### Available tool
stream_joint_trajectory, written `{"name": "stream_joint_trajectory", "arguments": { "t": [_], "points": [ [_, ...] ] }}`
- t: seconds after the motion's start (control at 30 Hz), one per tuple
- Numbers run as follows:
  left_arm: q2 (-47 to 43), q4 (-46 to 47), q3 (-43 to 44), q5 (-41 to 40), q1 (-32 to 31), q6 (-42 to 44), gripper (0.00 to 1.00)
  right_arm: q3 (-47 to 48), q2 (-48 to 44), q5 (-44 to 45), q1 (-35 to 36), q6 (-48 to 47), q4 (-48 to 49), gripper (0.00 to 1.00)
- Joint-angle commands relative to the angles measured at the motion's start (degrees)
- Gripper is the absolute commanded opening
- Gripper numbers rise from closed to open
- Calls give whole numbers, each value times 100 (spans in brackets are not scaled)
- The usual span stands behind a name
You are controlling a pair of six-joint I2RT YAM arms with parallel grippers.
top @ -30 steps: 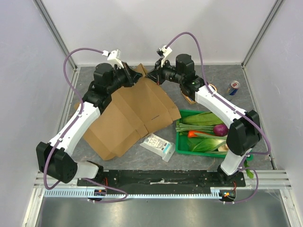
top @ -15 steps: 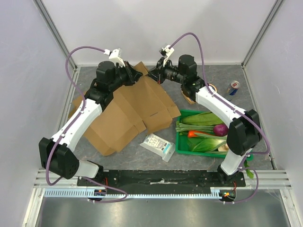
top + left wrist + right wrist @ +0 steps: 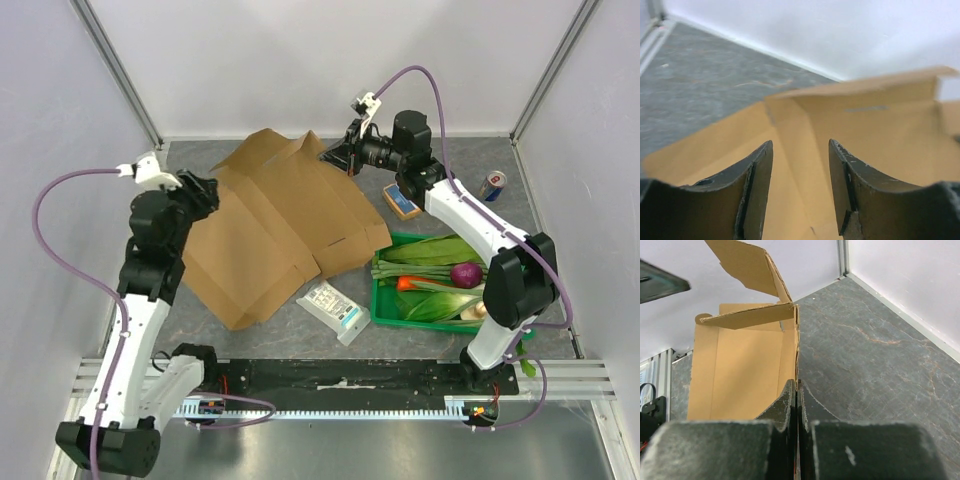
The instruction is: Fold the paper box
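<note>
The paper box [image 3: 280,225] is a large brown cardboard sheet, partly folded, lying across the middle of the table with its back flaps raised. My right gripper [image 3: 335,155] is at the box's far right corner, shut on the thin edge of an upright wall. In the right wrist view that wall [image 3: 740,365] runs straight into the pinched right gripper [image 3: 796,385]. My left gripper [image 3: 205,190] is off the box's left edge, open and holding nothing. In the left wrist view the left gripper [image 3: 800,150] has only the cardboard [image 3: 865,120] beyond it.
A green crate [image 3: 385,310] of vegetables stands right of the box. A white-and-blue packet [image 3: 335,308] lies in front of the box. A drink can [image 3: 492,185] and a small orange-and-blue block [image 3: 402,202] sit at the back right. White walls close in the back and sides.
My left gripper has opened, let go of the box's back flap and swung out to the left. The right gripper has kept its hold and drifted slightly right; the box has spread flatter.
</note>
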Motion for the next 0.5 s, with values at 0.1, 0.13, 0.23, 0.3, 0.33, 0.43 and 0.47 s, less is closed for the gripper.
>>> {"name": "stream_joint_trajectory", "arguments": {
  "t": [0.1,0.13,0.23,0.3,0.33,0.43,0.47],
  "points": [
    [1391,-493,659,1001,1939,-720,44,-44,-375,-543,8,130,378,0],
    [1620,-502,904,1544,2126,-808,40,-53,-384,-621,8,156,448,0],
    [2525,-152,1274,2835,2698,-976,26,-53,-375,-771,8,174,536,0],
    [3018,155,1424,3392,2830,-977,21,0,-349,-850,0,174,545,0],
    [3141,279,1512,3812,2831,-959,22,9,-331,-894,8,174,554,0],
    [3344,771,1539,4456,2822,-976,26,17,-287,-1018,-35,261,755,0],
    [3371,885,1539,4571,2831,-968,29,-26,-287,-1079,-70,497,887,0]
  ]
}}
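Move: The paper box's middle lies about 15 cm to the right of my empty left hand, 3 cm nearer my base and some 17 cm lower; its free left edge runs nearly beneath that hand. The white packet is about 28 cm right, 18 cm back and 31 cm down. From my right hand, already pinching the box's far right panel, the box's middle is 17 cm left, 12 cm back and 17 cm lower; the yellow-blue pack is 14 cm right, 2 cm farther out, on the table. I swing my left hand out around the box's free left side, sinking about 10 cm while going some 10 cm forward and 10 cm left. I tip its fingers down some 20 degrees, roll its left side down about as far and narrow their half-open gap, touching nothing. My right hand keeps its pinch and eases back a little and up, turning slightly counter-clockwise. ##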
